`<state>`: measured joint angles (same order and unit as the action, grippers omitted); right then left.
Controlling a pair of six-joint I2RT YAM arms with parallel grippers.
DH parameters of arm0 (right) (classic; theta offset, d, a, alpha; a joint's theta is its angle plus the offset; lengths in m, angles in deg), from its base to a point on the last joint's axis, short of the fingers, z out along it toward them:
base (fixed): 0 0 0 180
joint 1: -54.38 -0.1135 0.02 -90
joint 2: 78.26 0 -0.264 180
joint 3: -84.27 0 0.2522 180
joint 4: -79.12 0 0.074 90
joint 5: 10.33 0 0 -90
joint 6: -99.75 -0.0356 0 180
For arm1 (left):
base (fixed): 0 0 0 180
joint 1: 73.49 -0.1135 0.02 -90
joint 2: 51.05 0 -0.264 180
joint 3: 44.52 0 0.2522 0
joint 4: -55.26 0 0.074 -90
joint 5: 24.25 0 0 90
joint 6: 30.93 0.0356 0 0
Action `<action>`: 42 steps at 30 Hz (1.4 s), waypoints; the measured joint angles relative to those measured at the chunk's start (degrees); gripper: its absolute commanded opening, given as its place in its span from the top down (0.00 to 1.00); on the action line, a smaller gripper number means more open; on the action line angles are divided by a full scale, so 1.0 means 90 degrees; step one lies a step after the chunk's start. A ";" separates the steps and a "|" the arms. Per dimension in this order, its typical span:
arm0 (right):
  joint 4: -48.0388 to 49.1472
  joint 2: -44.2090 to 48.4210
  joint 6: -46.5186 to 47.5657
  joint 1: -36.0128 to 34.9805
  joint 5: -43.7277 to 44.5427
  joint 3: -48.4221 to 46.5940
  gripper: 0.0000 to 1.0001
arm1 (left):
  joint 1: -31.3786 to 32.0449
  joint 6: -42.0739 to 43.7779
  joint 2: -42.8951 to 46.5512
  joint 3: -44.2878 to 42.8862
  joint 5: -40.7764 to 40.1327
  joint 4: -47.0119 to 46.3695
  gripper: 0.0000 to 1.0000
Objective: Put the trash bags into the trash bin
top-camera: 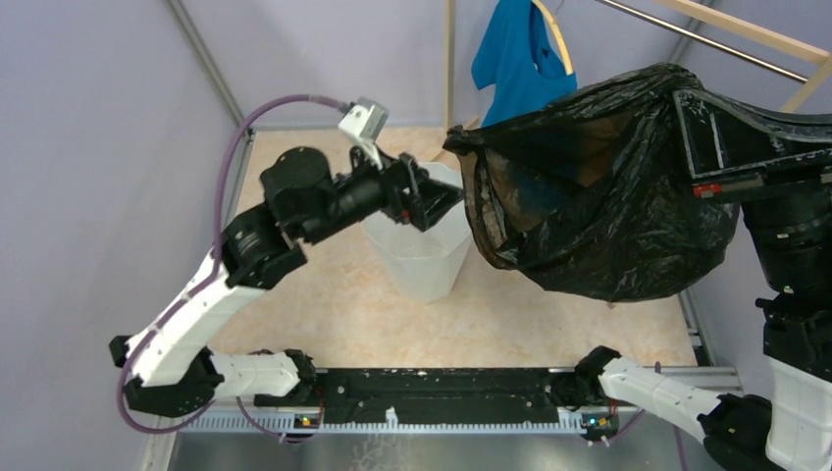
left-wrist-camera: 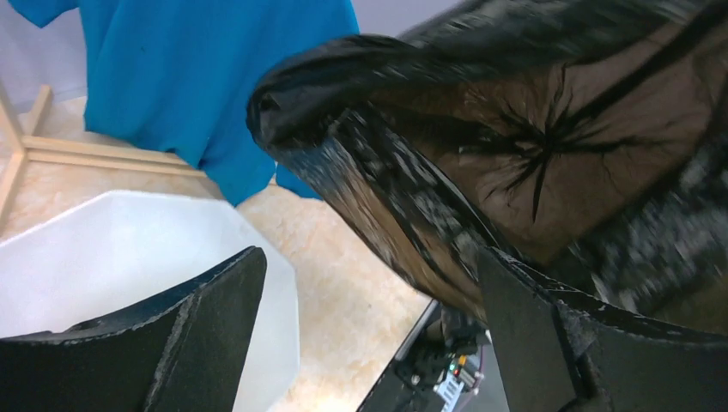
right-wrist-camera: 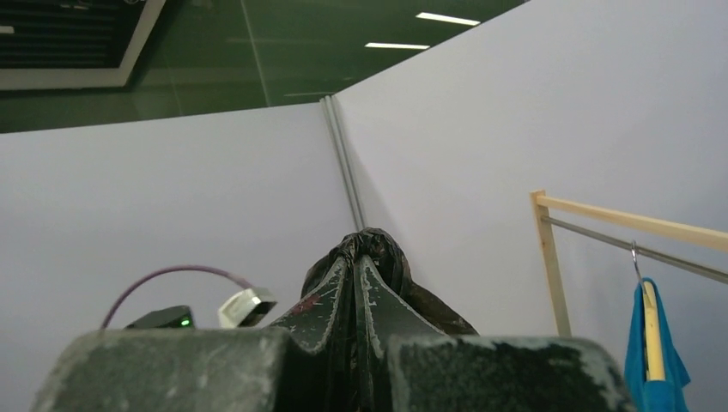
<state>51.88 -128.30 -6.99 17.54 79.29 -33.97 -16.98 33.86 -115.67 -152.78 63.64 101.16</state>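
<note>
The black crinkled trash bag [top-camera: 608, 206] hangs in the air at the right of the top view, draped over my right arm, its open mouth facing left. My right gripper [right-wrist-camera: 360, 257] is shut on a bunched fold of the trash bag [right-wrist-camera: 378, 249], which wraps over its fingertips. The white faceted trash bin [top-camera: 422, 255] stands on the table, left of and below the bag. My left gripper [top-camera: 432, 201] hovers over the bin's rim, open, nothing between its fingers. In the left wrist view the left gripper [left-wrist-camera: 369, 257] stands wide open, with the bag [left-wrist-camera: 558, 129] just beyond its right finger and the bin [left-wrist-camera: 129, 240] behind its left.
A blue T-shirt [top-camera: 515, 59] hangs on a wooden rack [top-camera: 746, 34] at the back right; it also shows in the left wrist view [left-wrist-camera: 215, 77]. Grey partition walls close in the table on the left and at the back. A black rail [top-camera: 442, 392] runs along the near edge.
</note>
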 measured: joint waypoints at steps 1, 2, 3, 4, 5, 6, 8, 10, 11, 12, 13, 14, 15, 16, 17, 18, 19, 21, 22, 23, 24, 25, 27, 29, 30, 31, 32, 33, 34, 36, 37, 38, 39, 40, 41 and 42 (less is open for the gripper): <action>-0.0002 0.0000 -0.0039 0.0000 -0.0044 -0.0056 1.00 | -0.0197 -0.0092 -0.0223 -0.0119 0.0238 -0.0175 0.01; -0.0005 0.0002 -0.0061 0.0000 -0.0087 -0.0102 1.00 | -0.0364 -0.0189 -0.0384 -0.0146 0.0435 -0.0301 0.01; -0.0002 0.0005 -0.0100 0.0000 -0.0114 -0.0126 1.00 | -0.0656 -0.0345 -0.0571 -0.0143 0.0782 -0.0444 0.01; -0.0027 0.0007 -0.0117 0.0000 -0.0136 -0.0158 1.00 | -0.0913 -0.0491 -0.0724 -0.0100 0.1076 -0.0593 0.01; -0.0032 0.0010 -0.0153 0.0000 -0.0155 -0.0172 1.00 | -0.1171 -0.0658 -0.0838 0.0019 0.1375 -0.0828 0.01; -0.0056 0.0012 -0.0165 0.0000 -0.0172 -0.0189 1.00 | -0.1409 -0.0848 -0.0908 0.0221 0.1712 -0.1127 0.01; -0.0080 0.0012 -0.0180 0.0000 -0.0206 -0.0192 1.00 | -0.1829 -0.1326 -0.0967 0.0797 0.2458 -0.1889 0.01; -0.0112 0.0012 -0.0211 0.0000 -0.0245 -0.0192 1.00 | -0.2021 -0.1753 -0.1008 0.1260 0.3048 -0.2679 0.01; -0.0124 0.0012 -0.0214 0.0000 -0.0255 -0.0192 1.00 | -0.2057 -0.1950 -0.1022 0.1450 0.3305 -0.3055 0.01; -0.0129 0.0012 -0.0216 0.0000 -0.0260 -0.0192 1.00 | -0.2064 -0.2118 -0.1030 0.1610 0.3536 -0.3407 0.01; -0.0129 0.0012 -0.0216 0.0000 -0.0267 -0.0189 1.00 | -0.2064 -0.2259 -0.1030 0.1722 0.3728 -0.3704 0.03; -0.0129 0.0012 -0.0216 0.0000 -0.0277 -0.0187 1.00 | -0.2064 -0.2375 -0.1030 0.1787 0.3886 -0.3954 0.05; -0.0126 0.0012 -0.0216 0.0000 -0.0282 -0.0185 1.00 | -0.2062 -0.2467 -0.1030 0.1814 0.4034 -0.4201 0.08; -0.0124 0.0012 -0.0216 0.0000 -0.0282 -0.0175 1.00 | -0.2059 -0.2565 -0.1030 0.1817 0.4153 -0.4427 0.12; -0.0104 0.0017 -0.0216 0.0000 -0.0284 -0.0138 1.00 | -0.2059 -0.2650 -0.1030 0.1817 0.4238 -0.4643 0.17; -0.0100 0.0019 -0.0216 0.0000 -0.0287 -0.0097 1.00 | -0.2059 -0.2715 -0.1030 0.1817 0.4313 -0.4806 0.24; -0.0104 0.0022 -0.0216 0.0000 -0.0291 -0.0075 1.00 | -0.2059 -0.2803 -0.1030 0.1817 0.4388 -0.5013 0.34; -0.0097 0.0022 -0.0216 0.0000 -0.0304 0.0024 1.00 | -0.2059 -0.2936 -0.1030 0.1817 0.4503 -0.5292 0.51; -0.0095 0.0019 -0.0216 0.0000 -0.0306 0.0068 1.00 | -0.2059 -0.2982 -0.1030 0.1817 0.4541 -0.5394 0.60; -0.0107 0.0017 -0.0216 0.0000 -0.0306 0.0095 1.00 | -0.2059 -0.3009 -0.1030 0.1817 0.4551 -0.5438 0.67; -0.0124 0.0015 -0.0216 0.0000 -0.0306 0.0117 1.00 | -0.2059 -0.3002 -0.1030 0.1817 0.4566 -0.5442 0.74; -0.0124 0.0007 -0.0216 0.0000 -0.0304 0.0129 1.00 | -0.2059 -0.2943 -0.1030 0.1814 0.4551 -0.5411 0.80; -0.0126 0.0007 -0.0216 0.0000 -0.0304 0.0151 1.00 | -0.2059 -0.2761 -0.1015 0.1812 0.4452 -0.5234 0.88; -0.0124 0.0002 -0.0214 0.0000 -0.0301 0.0151 1.00 | -0.2059 -0.2458 -0.0940 0.1804 0.4245 -0.4862 0.96; -0.0121 0.0000 -0.0214 0.0000 -0.0304 0.0151 1.00 | -0.2059 -0.2259 -0.0855 0.1787 0.4087 -0.4595 0.99; -0.0121 -0.0002 -0.0214 0.0000 -0.0306 0.0151 1.00 | -0.2059 -0.2120 -0.0777 0.1763 0.3968 -0.4396 1.00; -0.0121 -0.0015 -0.0214 0.0000 -0.0313 0.0148 1.00 | -0.2059 -0.1955 -0.0690 0.1715 0.3823 -0.4165 1.00; -0.0107 -0.0034 -0.0216 0.0000 -0.0330 0.0148 1.00 | -0.2059 -0.1758 -0.0571 0.1634 0.3640 -0.3888 1.00; -0.0068 -0.0078 -0.0221 0.0000 -0.0359 0.0148 1.00 | -0.2059 -0.1574 -0.0444 0.1532 0.3478 -0.3640 1.00; 0.0010 -0.0163 -0.0265 0.0000 -0.0430 0.0148 1.00 | -0.2059 -0.1241 -0.0180 0.1311 0.3145 -0.3213 1.00; 0.0080 -0.0226 -0.0287 0.0000 -0.0471 0.0148 1.00 | -0.2059 -0.1044 -0.0007 0.1178 0.2914 -0.2973 1.00; 0.0141 -0.0296 -0.0318 0.0000 -0.0508 0.0148 1.00 | -0.2059 -0.0882 0.0155 0.1066 0.2713 -0.2778 1.00; 0.0214 -0.0389 -0.0347 0.0000 -0.0568 0.0148 1.00 | -0.2059 -0.0704 0.0335 0.0933 0.2477 -0.2562 1.00; 0.0279 -0.0491 -0.0403 0.0000 -0.0629 0.0148 1.00 | -0.2059 -0.0578 0.0478 0.0823 0.2290 -0.2395 1.00; 0.0350 -0.0578 -0.0461 0.0000 -0.0682 0.0151 1.00 | -0.2059 -0.0437 0.0636 0.0699 0.2076 -0.2198 1.00; 0.0435 -0.0682 -0.0539 0.0000 -0.0755 0.0155 1.00 | -0.2059 -0.0282 0.0797 0.0568 0.1858 -0.1996 1.00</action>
<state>55.79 -134.45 -11.84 17.54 72.49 -32.58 -35.51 31.33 -108.50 -147.66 80.36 83.20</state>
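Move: The black trash bag hangs by its rim from the shut right gripper. Its free rim corner lies about 5 cm ahead of the open left hand, 5 cm to its right and a touch higher, and some 11 cm ahead, 17 cm left and 17 cm below the right hand. The trash bin stands about 13 cm ahead of the left hand, 4 cm left and some 33 cm down, and roughly 18 cm ahead, 26 cm left and 53 cm below the right hand. The left fingers shut on the bag's free rim corner: the hand reaches forward and right some 8 cm, dipping slightly, eases back while turning clockwise about 25 degrees, and closes. It then pulls the rim left about 10 cm and up 7, the wrist turning back and its fingers tipping up. The right hand keeps its pinch, late on shifting about 5 cm left and a little forward towards the bin. ##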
